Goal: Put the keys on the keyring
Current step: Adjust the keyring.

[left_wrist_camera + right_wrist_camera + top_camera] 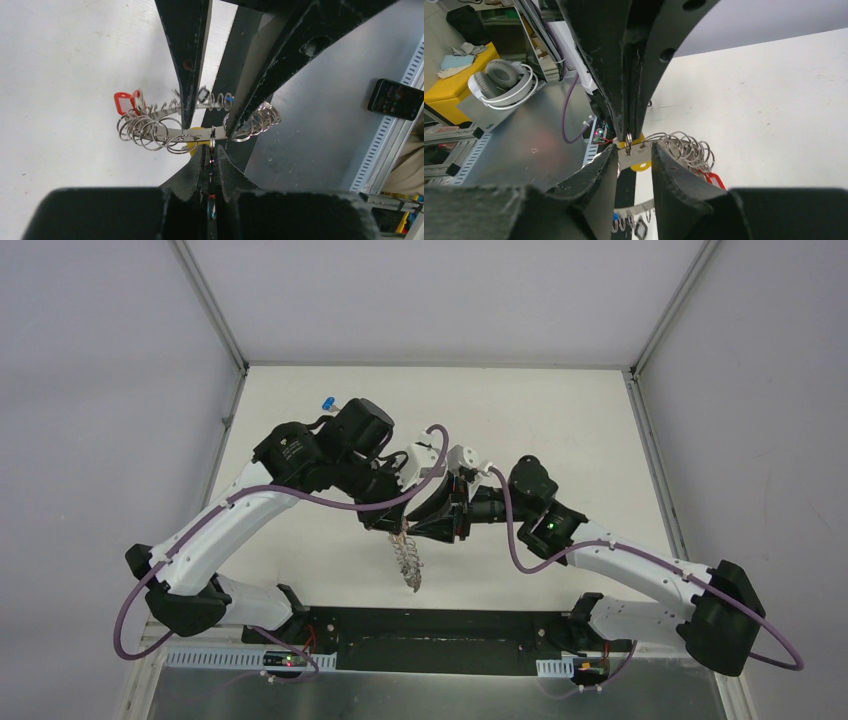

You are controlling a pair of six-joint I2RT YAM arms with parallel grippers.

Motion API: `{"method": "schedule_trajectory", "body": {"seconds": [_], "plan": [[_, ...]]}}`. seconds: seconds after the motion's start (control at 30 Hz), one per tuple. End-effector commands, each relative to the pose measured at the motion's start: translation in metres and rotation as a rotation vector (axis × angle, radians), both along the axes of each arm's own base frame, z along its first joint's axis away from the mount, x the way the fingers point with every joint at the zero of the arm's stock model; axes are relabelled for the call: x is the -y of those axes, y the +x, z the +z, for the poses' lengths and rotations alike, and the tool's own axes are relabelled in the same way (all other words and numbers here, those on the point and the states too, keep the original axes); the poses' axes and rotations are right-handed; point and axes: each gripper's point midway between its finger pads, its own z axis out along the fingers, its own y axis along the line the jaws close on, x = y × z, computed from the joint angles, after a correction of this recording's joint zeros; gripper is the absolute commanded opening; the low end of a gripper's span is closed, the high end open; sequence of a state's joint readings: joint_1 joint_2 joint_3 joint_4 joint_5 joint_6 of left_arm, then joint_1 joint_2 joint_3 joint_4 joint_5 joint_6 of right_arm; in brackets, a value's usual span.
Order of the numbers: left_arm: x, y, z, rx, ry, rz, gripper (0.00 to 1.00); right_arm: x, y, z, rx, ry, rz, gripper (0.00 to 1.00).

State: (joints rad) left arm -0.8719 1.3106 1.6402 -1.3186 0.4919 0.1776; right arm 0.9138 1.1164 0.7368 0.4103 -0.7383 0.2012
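The keyring (175, 132) is a flat grey band strung with several wire loops and a red tag (122, 102). It hangs above the table between both arms, and its keys (408, 560) dangle below. My left gripper (212, 147) is shut on the small split ring of the yellow key (195, 145), right at the band. My right gripper (634, 146) comes from the opposite side. Its jaws stand a narrow gap apart, flanking a short stretch of the keyring band (635, 155), with the yellow key head (641, 165) just behind. The blue key (328, 402) lies on the table at the far left.
A black base bar (430, 625) and a metal shelf (430, 695) run along the near edge. On the shelf lies a phone (395, 97). Headphones (499, 82) rest on a grey metal plate by a yellow box off the table. White walls enclose the other three sides.
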Motion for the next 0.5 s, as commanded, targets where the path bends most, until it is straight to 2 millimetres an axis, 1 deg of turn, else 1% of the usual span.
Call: {"method": "schedule_trajectory", "body": {"seconds": [0.0, 0.1, 0.17, 0.27, 0.4, 0.47], "plan": [[0.001, -0.001, 0.018, 0.056, -0.035, -0.016, 0.0, -0.009, -0.003, 0.039, 0.052, 0.114, 0.011, 0.32], [0.002, -0.002, 0.019, 0.053, -0.041, -0.023, 0.0, -0.011, -0.006, 0.039, 0.053, 0.117, 0.023, 0.27], [0.003, -0.003, 0.019, 0.054, -0.041, -0.025, 0.0, -0.013, -0.007, 0.037, 0.053, 0.113, 0.033, 0.21], [0.003, -0.003, 0.02, 0.06, -0.045, -0.028, 0.0, -0.017, -0.007, 0.032, 0.048, 0.102, 0.043, 0.14], [0.005, -0.005, 0.024, 0.067, -0.069, -0.037, 0.0, -0.019, -0.007, 0.03, 0.043, 0.096, 0.045, 0.11], [0.006, -0.005, 0.026, 0.072, -0.084, -0.037, 0.0, -0.019, -0.007, 0.029, 0.043, 0.095, 0.048, 0.04]]}}
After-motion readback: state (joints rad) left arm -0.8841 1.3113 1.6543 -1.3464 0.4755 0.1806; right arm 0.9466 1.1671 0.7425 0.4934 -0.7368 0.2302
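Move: The small ring pinched in the left fingertips is about 1 cm to the right hand's left and 1 cm back, level with it. The keyring's big flat loop hangs with its middle roughly 6 cm below that small ring; the yellow tag is about 4 cm under it, and the red tag about 6 cm farther forward and 5 cm lower. The left hand is right at the small ring. The right hand eases about 1.5 cm left and slightly back, closing its fingers around the left-held small ring. ##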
